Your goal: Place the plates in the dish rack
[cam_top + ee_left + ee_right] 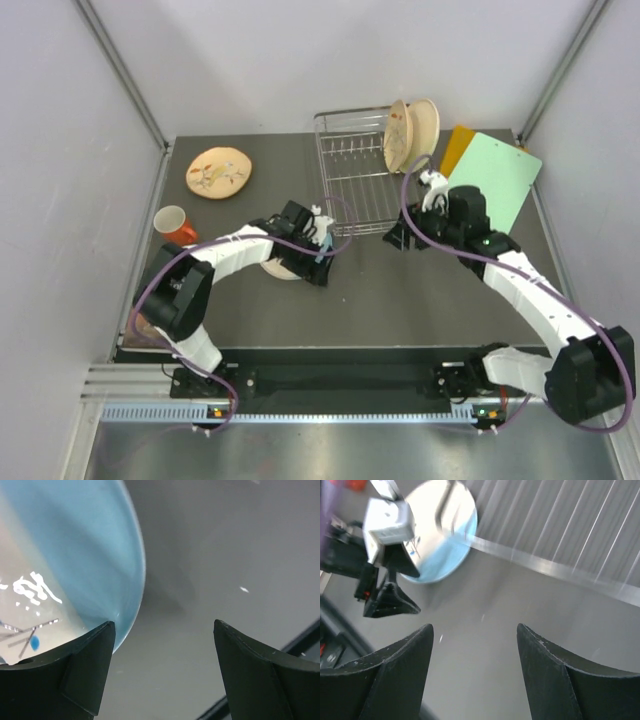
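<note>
The white-and-light-blue plate (75, 565) lies flat on the table, partly under my left arm (283, 270). My left gripper (162, 625) is open at the plate's rim: its left finger (85, 670) overlaps the rim and the right finger is over bare table. My right gripper (474, 630) is open and empty above the table, just in front of the dish rack (350, 175). It faces the blue plate (445, 535). Two plates (400, 135) (425, 125) stand on edge at the rack's right end. A tan floral plate (219, 172) lies flat at the back left.
A red cup (175, 222) stands near the left edge. A green board (495, 180) and an orange board (458, 148) lie right of the rack. The rack's wire side (560, 530) is close behind my right gripper.
</note>
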{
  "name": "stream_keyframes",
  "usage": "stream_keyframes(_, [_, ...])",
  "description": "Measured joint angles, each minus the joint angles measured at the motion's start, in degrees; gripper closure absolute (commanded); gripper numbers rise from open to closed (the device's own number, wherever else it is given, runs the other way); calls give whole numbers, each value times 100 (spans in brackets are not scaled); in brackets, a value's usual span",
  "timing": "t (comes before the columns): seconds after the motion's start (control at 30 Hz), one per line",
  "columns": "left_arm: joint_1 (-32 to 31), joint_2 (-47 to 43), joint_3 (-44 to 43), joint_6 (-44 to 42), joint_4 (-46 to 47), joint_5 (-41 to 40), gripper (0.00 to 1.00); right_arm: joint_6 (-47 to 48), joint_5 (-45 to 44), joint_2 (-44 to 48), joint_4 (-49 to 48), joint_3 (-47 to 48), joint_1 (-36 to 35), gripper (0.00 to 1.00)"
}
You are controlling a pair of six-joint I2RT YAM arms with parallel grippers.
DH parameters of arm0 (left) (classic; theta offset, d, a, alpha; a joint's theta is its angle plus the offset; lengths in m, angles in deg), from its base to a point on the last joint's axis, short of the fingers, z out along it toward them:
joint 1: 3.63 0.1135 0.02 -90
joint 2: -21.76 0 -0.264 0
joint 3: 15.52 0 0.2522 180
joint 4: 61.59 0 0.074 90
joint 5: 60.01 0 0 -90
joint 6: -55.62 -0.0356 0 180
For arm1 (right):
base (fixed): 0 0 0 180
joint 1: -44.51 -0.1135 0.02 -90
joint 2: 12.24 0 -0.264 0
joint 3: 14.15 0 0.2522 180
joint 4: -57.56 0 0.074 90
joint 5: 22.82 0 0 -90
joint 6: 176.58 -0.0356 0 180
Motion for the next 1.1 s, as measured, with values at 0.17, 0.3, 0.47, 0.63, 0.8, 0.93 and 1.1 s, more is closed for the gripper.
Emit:
stream_keyframes(0.17, [-782, -44, 61, 94, -66, 149, 16, -492, 186, 389, 142, -988, 22, 32])
stream_keyframes(0.3, [-1405, 140, -162, 133, -271, 208, 16, -787, 236, 793, 216, -1303, 109, 32])
stream_keyframes(0.47, [-2004, 861, -1062, 262, -691, 264, 16, -1060, 308, 1394, 393, -1504, 321, 32])
stream_keyframes(0.63, [-2319, 1523, -1982, 485, -1071, 376, 16, -1222, 315, 1856, 739, -1768, 664, 32])
stream_keyframes(0.8, [-2382, 1434, -1941, 476, -1014, 407, 14, -1373, 358, 1928, 994, -1917, 914, 33])
stream_keyframes(0.93, [-2120, 765, -1563, 553, -1126, 529, 12, -1585, 612, 1853, 863, -2046, 975, 33])
stream_keyframes(1.1, [-957, -1228, -721, 1237, -675, 455, 10, -2081, 1252, 1360, 103, -2481, 981, 32])
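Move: The blue-and-cream plate's middle lies about 8 cm ahead and 6 cm left of the left hand, 2 cm below; the dish rack stands some 26 cm ahead and 16 cm right of that hand. From the right hand the plate is roughly 24 cm left, level fore and aft and 17 cm below, and the rack about 19 cm ahead, straight out, some 12 cm lower. Left fingers drag the plate right and back some 17 cm, then rise clear; right hand sinks and draws back. ##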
